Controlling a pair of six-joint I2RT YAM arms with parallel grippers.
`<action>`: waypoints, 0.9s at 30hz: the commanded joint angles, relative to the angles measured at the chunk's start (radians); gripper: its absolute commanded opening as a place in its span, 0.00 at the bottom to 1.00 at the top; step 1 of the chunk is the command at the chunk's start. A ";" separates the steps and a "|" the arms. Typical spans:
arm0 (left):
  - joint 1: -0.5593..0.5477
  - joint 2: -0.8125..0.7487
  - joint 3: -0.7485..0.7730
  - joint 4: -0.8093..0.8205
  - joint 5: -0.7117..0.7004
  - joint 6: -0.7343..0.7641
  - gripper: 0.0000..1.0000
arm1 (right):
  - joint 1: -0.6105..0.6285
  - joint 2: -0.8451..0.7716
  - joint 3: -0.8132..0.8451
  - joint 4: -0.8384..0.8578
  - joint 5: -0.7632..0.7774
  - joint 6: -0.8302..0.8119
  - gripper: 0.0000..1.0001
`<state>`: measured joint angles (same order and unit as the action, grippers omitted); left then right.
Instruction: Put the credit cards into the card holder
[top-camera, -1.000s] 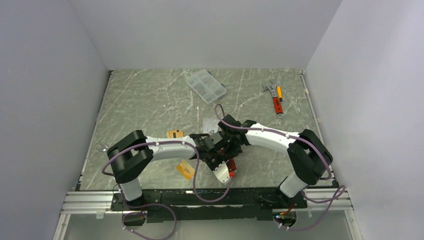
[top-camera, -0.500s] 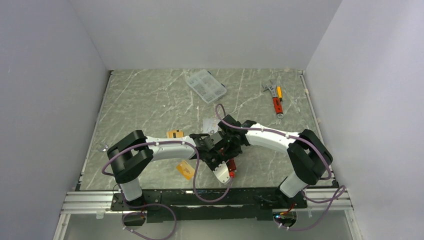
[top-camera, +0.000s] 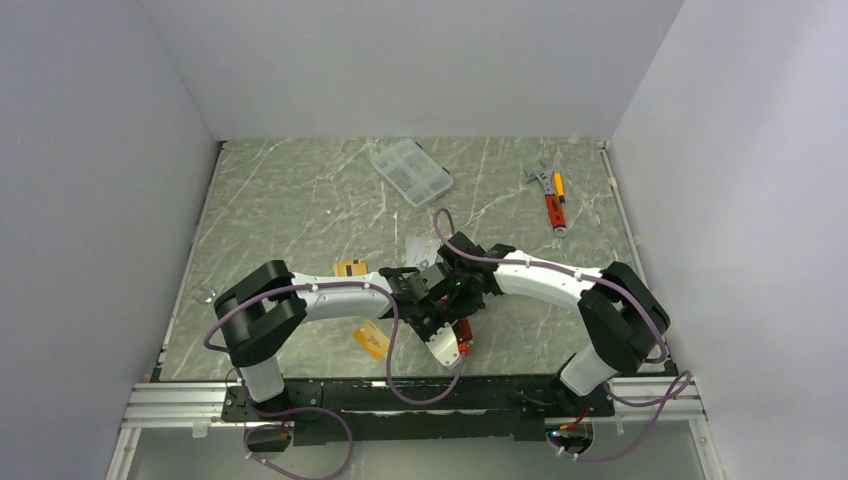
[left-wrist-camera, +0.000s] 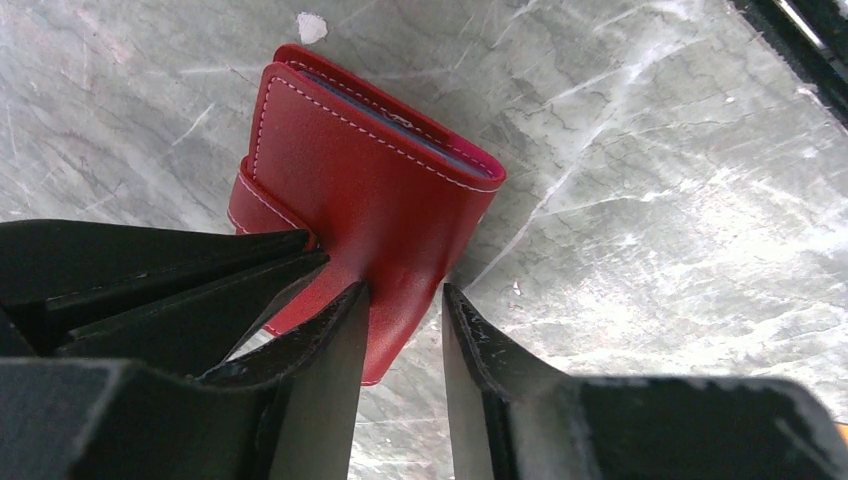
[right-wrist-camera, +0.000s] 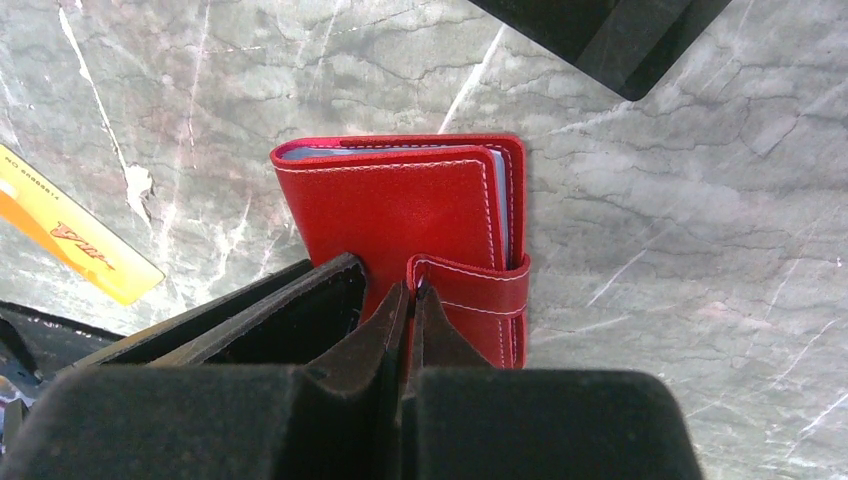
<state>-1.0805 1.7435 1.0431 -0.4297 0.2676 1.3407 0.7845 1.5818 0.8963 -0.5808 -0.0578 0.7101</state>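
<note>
The red card holder (left-wrist-camera: 370, 170) lies folded on the marble table (left-wrist-camera: 650, 200), with a sliver of it showing under the arms (top-camera: 463, 329). My left gripper (left-wrist-camera: 400, 292) is partly open around its near end, one finger on each side. My right gripper (right-wrist-camera: 410, 288) is shut on the tip of the snap tab (right-wrist-camera: 480, 290), which wraps the holder's (right-wrist-camera: 390, 205) right edge. One orange-gold credit card (top-camera: 371, 340) lies left of the grippers and shows again in the right wrist view (right-wrist-camera: 75, 240). Another orange-gold card (top-camera: 350, 267) lies behind the left arm. A pale card (top-camera: 419, 246) lies beyond the wrists.
A clear plastic compartment box (top-camera: 410, 171) sits at the back centre. A red-handled tool (top-camera: 553, 208) and a wrench (top-camera: 540, 179) lie at the back right. Both forearms crowd together over the table's near centre, close to the front rail.
The right forearm has shifted slightly toward the near edge. The card holder and both grippers look unchanged.
</note>
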 joint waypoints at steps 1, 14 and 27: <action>0.012 -0.023 0.018 -0.015 -0.031 -0.023 0.41 | 0.029 0.089 -0.095 -0.019 0.042 0.022 0.00; 0.022 -0.115 -0.022 -0.032 -0.050 -0.051 0.99 | 0.047 0.146 -0.061 -0.028 0.045 0.021 0.00; 0.034 -0.214 -0.119 0.063 -0.093 -0.099 0.95 | 0.114 0.207 -0.037 -0.043 0.057 0.061 0.00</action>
<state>-1.0794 1.6108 0.9302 -0.4824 0.2405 1.2930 0.8482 1.6550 0.9558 -0.6395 0.0498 0.7357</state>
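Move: Lying about 3 cm to the left hand's right, level with it fore and aft and roughly 1 cm below, is the closed red card holder; the hand's part-open fingers are at its left edge. From that hand the orange card is some 16 cm left and 4 cm back, the white card about 16 cm ahead and 6 cm left. The right hand's shut fingertips sit over the holder's middle, 1 cm above; the black card is about 15 cm ahead of them and 6 cm right. Opening wide, the left fingers come off the left edge of the card holder and the hand draws away to the left, about 4 cm and slightly back, at hardly changed height. The right hand stays with its shut fingertips pressed down on the strap's end, sinking about 1 cm and tilting slightly, its left side dipping. ##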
